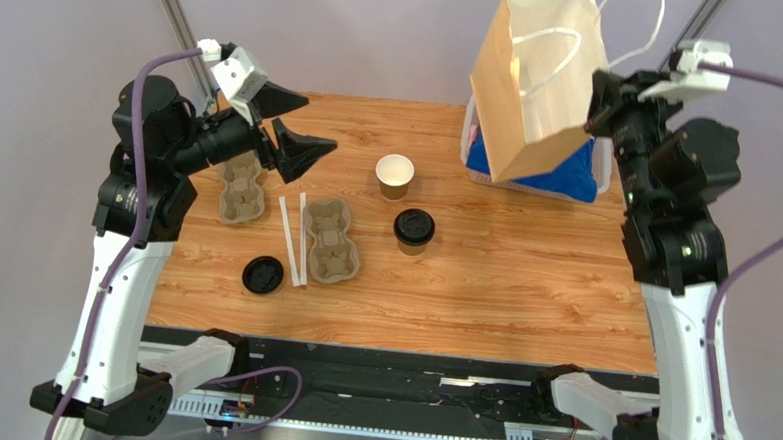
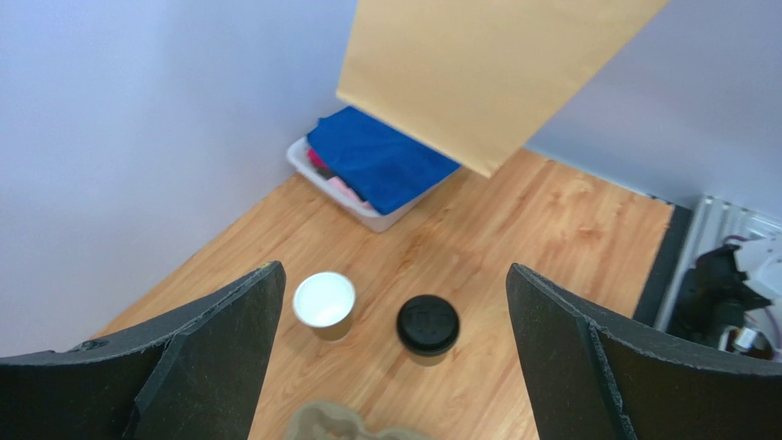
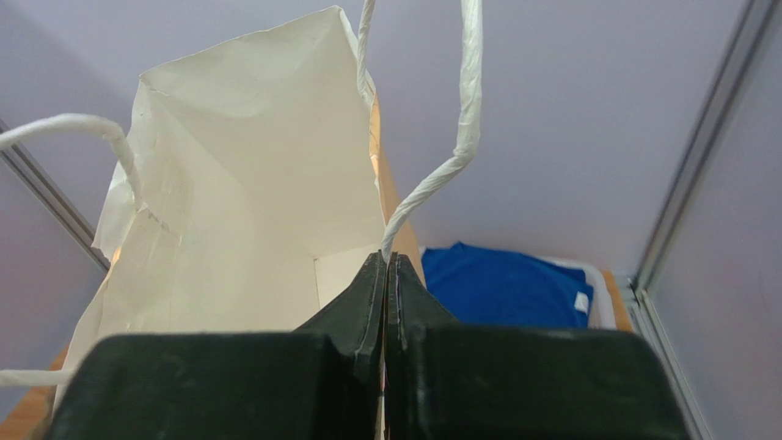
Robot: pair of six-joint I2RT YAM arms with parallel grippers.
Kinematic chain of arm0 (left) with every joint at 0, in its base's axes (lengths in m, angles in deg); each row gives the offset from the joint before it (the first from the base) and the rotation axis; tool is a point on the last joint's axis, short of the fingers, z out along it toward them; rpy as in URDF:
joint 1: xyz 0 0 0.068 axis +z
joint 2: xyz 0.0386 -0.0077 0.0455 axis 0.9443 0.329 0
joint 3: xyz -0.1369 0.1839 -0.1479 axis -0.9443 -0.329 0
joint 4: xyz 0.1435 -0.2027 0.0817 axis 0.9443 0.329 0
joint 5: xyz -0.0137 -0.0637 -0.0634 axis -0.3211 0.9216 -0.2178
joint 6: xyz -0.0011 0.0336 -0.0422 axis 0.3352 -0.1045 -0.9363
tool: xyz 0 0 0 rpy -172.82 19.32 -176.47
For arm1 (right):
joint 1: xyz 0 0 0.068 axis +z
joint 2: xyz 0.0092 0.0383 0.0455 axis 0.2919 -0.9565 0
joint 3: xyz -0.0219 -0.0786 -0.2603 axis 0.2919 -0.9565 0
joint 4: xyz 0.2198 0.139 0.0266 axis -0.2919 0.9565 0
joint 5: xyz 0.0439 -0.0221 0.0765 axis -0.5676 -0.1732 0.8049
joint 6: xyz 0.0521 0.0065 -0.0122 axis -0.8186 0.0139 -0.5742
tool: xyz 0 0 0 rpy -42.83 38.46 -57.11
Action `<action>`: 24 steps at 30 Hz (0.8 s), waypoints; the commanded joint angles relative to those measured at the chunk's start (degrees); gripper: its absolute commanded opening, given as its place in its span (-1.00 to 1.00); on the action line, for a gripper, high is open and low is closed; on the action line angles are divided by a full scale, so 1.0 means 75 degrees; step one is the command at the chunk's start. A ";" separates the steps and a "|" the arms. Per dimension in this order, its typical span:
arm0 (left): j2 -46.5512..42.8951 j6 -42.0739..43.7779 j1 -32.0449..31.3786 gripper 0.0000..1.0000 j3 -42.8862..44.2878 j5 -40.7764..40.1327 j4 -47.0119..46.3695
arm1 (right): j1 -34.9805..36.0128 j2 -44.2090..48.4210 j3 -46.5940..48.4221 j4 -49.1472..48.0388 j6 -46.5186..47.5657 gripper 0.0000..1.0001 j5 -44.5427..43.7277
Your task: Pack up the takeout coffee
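The takeout coffee, a brown cup with a black lid, stands upright near the table's middle. My left gripper hovers open above the table's left back part. It is pointed toward the coffee and well short of it, with nothing between its fingers. My right gripper is shut on the top edge of a tan paper bag beside its white handle. The bag hangs tilted in the air at the back right, its white inside showing in the right wrist view.
An open lidless brown cup stands just behind the coffee. Two pulp cup carriers, two white straws and a loose black lid lie at the left. A white bin with blue cloth sits under the bag.
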 commanded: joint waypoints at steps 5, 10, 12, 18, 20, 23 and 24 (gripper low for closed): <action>0.0783 0.0122 -0.2427 0.98 0.1143 -0.1252 0.0329 | 0.0001 0.2261 -0.2253 0.1698 -0.0022 -1.00 -0.0449; 0.2014 0.0487 -0.3579 0.89 0.2748 -0.1582 0.1208 | 0.0001 0.2896 -0.3227 0.2190 -0.0420 -1.00 -0.0765; 0.2623 0.0522 -0.4141 0.89 0.3378 -0.1804 0.1466 | 0.0001 0.3108 -0.3718 0.2273 -0.0829 -1.00 -0.0976; 0.4370 0.0417 -0.5419 0.88 0.4998 -0.2508 0.2205 | 0.0024 0.3167 -0.4364 0.2578 -0.1990 -1.00 -0.1316; 0.4744 0.0183 -0.5618 0.91 0.5105 -0.2660 0.2206 | 0.0047 0.3179 -0.4587 0.2543 -0.2178 -1.00 -0.1387; 0.5120 0.0182 -0.5830 0.98 0.5268 -0.3046 0.2159 | 0.0164 0.3179 -0.4834 0.2554 -0.2413 -1.00 -0.1422; 0.5238 -0.0003 -0.5854 0.98 0.5374 -0.3094 0.2159 | 0.0281 0.3190 -0.4904 0.2554 -0.2494 -1.00 -0.1492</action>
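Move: The raised right gripper already holds the paper bag by its right handle; the bare table patch for the bag lies about 7 cm back, 3 cm left and some 53 cm below. From that gripper, the basket with the blue cloth is about 33 cm ahead and 4 cm right, the lidded cup level with it and 23 cm left, both far below. The bag hangs some 12 cm ahead, 36 cm right and slightly below the open left gripper; the lidded cup is 8 cm ahead, 20 cm right of it, the empty cup 21 cm ahead, 15 cm right, both about 43 cm down. Lower the right gripper about 24 cm, drawing it back some 8 cm early on and tipping the fingers downward by some 30 degrees; keep them shut on the handle as the bag comes down towards the bare table. Meanwhile sweep the open left gripper right towards the bag's open mouth, turning it clockwise and letting it dip at the end, without closing. ##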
